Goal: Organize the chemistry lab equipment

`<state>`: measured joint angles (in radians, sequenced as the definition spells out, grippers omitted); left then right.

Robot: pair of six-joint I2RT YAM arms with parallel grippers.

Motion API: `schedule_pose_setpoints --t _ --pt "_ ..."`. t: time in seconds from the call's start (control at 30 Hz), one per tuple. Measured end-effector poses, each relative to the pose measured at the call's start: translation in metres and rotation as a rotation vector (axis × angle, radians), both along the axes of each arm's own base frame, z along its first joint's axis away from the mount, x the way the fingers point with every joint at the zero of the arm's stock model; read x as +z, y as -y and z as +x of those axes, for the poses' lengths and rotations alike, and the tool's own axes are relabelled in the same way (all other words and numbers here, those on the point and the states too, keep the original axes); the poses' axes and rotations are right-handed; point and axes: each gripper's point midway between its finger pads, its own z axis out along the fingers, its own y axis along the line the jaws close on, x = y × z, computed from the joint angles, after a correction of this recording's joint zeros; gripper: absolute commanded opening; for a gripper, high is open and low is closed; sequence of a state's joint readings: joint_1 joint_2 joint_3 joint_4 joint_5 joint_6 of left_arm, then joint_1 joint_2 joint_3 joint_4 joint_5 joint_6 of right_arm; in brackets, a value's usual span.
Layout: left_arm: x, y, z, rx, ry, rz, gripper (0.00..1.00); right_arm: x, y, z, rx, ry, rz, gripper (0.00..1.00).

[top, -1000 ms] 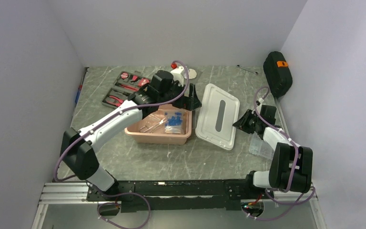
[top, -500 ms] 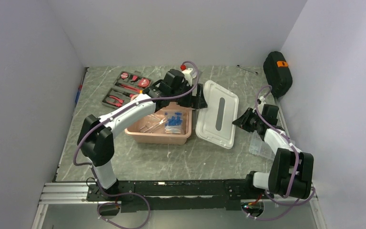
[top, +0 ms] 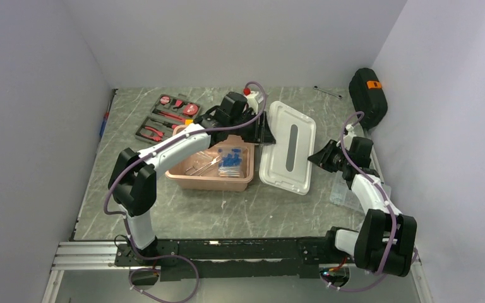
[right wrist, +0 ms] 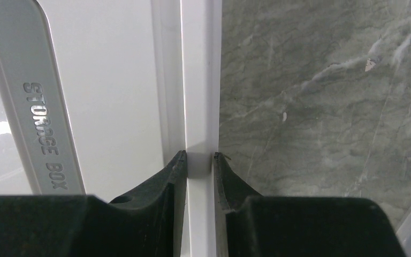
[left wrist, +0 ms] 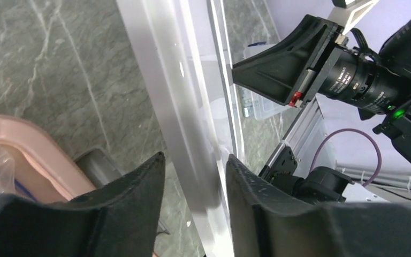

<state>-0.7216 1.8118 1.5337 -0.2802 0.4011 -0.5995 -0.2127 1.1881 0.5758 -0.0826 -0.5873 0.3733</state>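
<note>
The chemistry lab equipment that shows is a clear bag of blue-capped tubes [top: 229,158] inside a pink bin [top: 208,181], beside a thin pale item I cannot make out. A white storage-box lid [top: 288,151] lies right of the bin. My right gripper [top: 311,159] [right wrist: 199,158] is shut on the lid's right rim [right wrist: 198,80]. My left gripper [top: 266,131] [left wrist: 192,166] straddles the lid's left rim [left wrist: 166,96] by the bin's corner [left wrist: 37,144]; its jaws stand close about the rim, a slim gap still showing.
A red-and-black tool kit [top: 170,117] lies at the back left. A white part with a red knob sits on the left arm. A black case [top: 367,95] leans at the right wall, and a clear box [top: 346,194] sits by the right arm.
My left arm moved slightly right and down at the lid's left edge, and its jaws narrowed round the rim. The right gripper kept its hold and shifted slightly.
</note>
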Motion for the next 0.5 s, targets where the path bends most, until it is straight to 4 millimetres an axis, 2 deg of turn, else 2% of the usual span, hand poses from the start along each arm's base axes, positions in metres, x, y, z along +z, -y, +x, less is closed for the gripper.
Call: schedule_pose_setpoints --t 0.1,0.3,0.33,0.43,0.47,0.5 --pt "0.006 0.005 -0.002 -0.015 -0.006 -0.036 0.34 0.006 -0.001 0.0 0.007 0.02 0.001 0.0" --pt "0.014 0.012 -0.007 -0.043 -0.024 -0.092 0.03 0.012 -0.003 -0.003 0.026 0.042 -0.006 0.0" --pt "0.014 0.012 -0.008 -0.046 -0.026 -0.096 0.0 0.012 -0.003 -0.004 0.027 0.041 -0.008 0.0" --pt "0.014 0.011 -0.011 -0.055 -0.033 -0.1 0.0 0.012 -0.003 -0.008 0.034 0.037 -0.014 0.0" --pt "0.014 0.011 -0.012 -0.058 -0.032 -0.099 0.0 0.012 -0.004 -0.008 0.036 0.035 -0.013 0.08" --pt "0.015 0.01 -0.013 -0.061 -0.028 -0.1 0.0 0.013 -0.004 -0.009 0.04 0.037 -0.013 0.2"
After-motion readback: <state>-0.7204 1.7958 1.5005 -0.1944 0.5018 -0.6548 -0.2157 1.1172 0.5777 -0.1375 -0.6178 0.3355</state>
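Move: The white lid hangs tilted between the hands, its left long edge already between the left hand's part-open fingers; its middle is about 6 cm right, 2 cm back and 5 cm below that hand. The right hand keeps the opposite edge, with the lid's middle about 6 cm left, 3 cm ahead and 5 cm up. The pink storage box sits some 19 cm left of the left hand, 6 cm back and 15 cm lower; the clear compartment box lies roughly 16 cm right, 11 cm back and 8 cm below the right hand. The lid's left long edge gets pinched as the left fingers close from about half open to a quarter, that hand rising some 1.5 cm while edging right and back by about 1 cm each, with a slight roll. The right hand keeps its pinch on the other edge, rising about 1 cm and then drawing back nearly as far. ##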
